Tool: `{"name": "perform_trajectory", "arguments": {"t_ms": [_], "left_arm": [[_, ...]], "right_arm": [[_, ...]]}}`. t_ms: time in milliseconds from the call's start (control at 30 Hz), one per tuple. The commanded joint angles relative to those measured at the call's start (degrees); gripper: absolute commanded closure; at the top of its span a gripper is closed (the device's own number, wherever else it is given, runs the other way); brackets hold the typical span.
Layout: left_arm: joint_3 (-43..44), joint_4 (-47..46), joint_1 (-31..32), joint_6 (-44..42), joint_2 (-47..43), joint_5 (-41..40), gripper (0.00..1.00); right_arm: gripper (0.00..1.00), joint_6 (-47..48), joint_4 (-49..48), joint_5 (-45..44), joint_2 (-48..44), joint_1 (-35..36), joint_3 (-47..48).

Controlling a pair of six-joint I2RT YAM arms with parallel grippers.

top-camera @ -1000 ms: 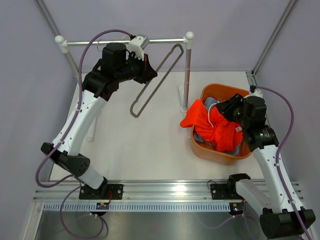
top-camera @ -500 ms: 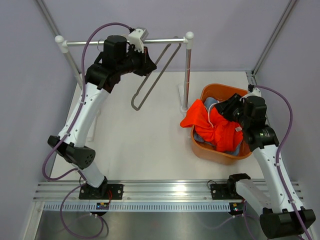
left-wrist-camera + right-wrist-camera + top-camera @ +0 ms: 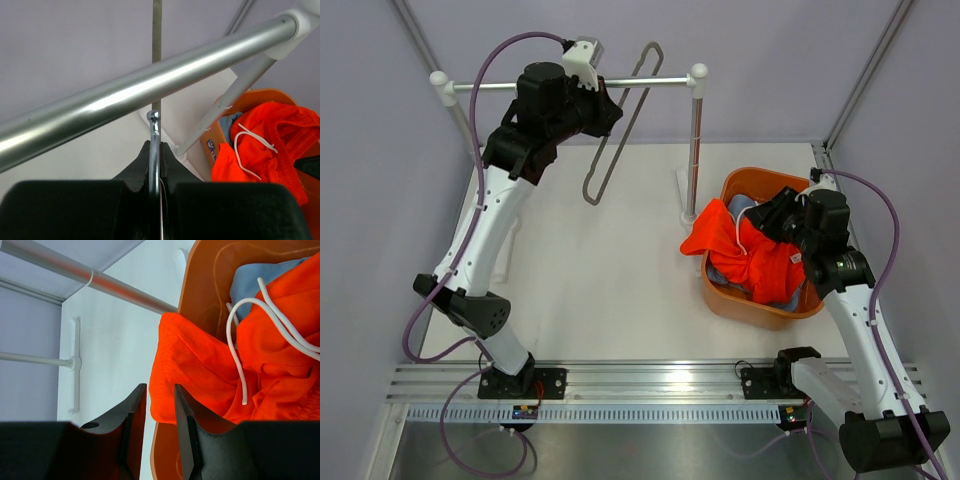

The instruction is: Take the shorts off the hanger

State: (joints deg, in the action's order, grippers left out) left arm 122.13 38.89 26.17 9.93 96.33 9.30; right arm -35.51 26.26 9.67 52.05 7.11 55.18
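Note:
In the top view the bare grey hanger (image 3: 620, 150) tilts up past the rail (image 3: 500, 86), and my left gripper (image 3: 605, 103) is shut on its metal hook (image 3: 154, 131), which rises just under the rail (image 3: 150, 90). The orange shorts (image 3: 750, 255) with a white drawstring (image 3: 235, 340) lie in the orange basket (image 3: 760, 310), one edge draped over its left rim. The light blue shorts (image 3: 741, 206) show beneath them. Over the basket's far side hovers my right gripper (image 3: 158, 390), open, with nothing between its fingers.
The rail stands on a post (image 3: 696, 140) with a white foot (image 3: 684, 190) just left of the basket. Frame posts and grey walls close in the back and sides. The white table (image 3: 610, 290) lies between the arms.
My left arm has lifted the hanger up and back, so its loop now pokes above the rail. The right arm has barely moved.

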Motion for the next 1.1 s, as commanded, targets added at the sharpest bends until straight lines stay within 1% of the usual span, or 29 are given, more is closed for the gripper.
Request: {"name": "perform_trajectory", "arguments": {"t_ms": [0, 267, 600, 633, 767, 800, 833, 933, 1067], "left_arm": [[3.38, -5.76, -0.16, 0.44, -0.1, -3.23, 1.0], [7.86, -5.23, -0.16, 0.52, 5.17, -4.29, 1.0], [7.16, -4.97, -0.16, 1.14, 8.69, -4.55, 1.0], [6.9, -4.88, -0.16, 1.23, 8.61, -4.55, 0.99], [4.88, -5.85, -0.16, 1.32, 7.47, -4.64, 0.9], [4.35, -6.02, -0.07, 1.32, 7.03, -4.82, 0.83], [3.22, -6.46, -0.16, 1.32, 6.59, -4.73, 0.81], [0.76, -7.34, -0.16, 1.23, 4.22, -4.82, 0.76], [-1.45, -8.75, -0.07, 0.96, 1.14, -5.08, 0.75]], "right_arm": [[0.63, 1.14, -1.92, 1.49, -0.11, -0.26, 2.3], [0.63, 1.67, -1.04, 1.4, -0.64, -0.26, 2.39], [0.63, 1.58, -0.77, 1.49, -0.55, -0.26, 2.39], [0.63, 1.58, -0.77, 1.58, -0.55, -0.26, 2.3], [0.63, 1.58, -0.77, 1.49, -0.55, -0.26, 2.04], [0.63, 1.58, -0.6, 1.49, -0.64, -0.26, 2.04], [0.63, 1.58, -0.51, 1.58, -0.64, -0.26, 2.13], [0.63, 1.49, -0.42, 1.58, -0.81, -0.26, 2.21], [0.63, 1.4, -0.33, 1.66, -1.08, -0.26, 2.22]]}}
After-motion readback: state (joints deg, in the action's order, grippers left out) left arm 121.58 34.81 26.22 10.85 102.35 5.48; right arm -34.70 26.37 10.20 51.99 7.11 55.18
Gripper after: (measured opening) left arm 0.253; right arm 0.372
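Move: The left gripper already holds the grey hanger by its hook. The rail it is meant for runs across about 2 cm ahead of the hand point and some 6 cm above it. The rail's right corner is about 18 cm to the right, 3 cm ahead and 6 cm above; the red shorts in the basket lie roughly 35 cm right, 13 cm back and 35 cm below. From the right gripper, that rail spot is about 33 cm left, 13 cm ahead and 23 cm up. Raise the left gripper about 2 cm with the hanger still pinched, carry it some 5 cm forward to bring the hook over the rail, then sink about 4 cm, angling slightly right. Pause there, open the fingers partway to let go of the hanger, and ease another 2 cm down, drawing back slightly at the end. ##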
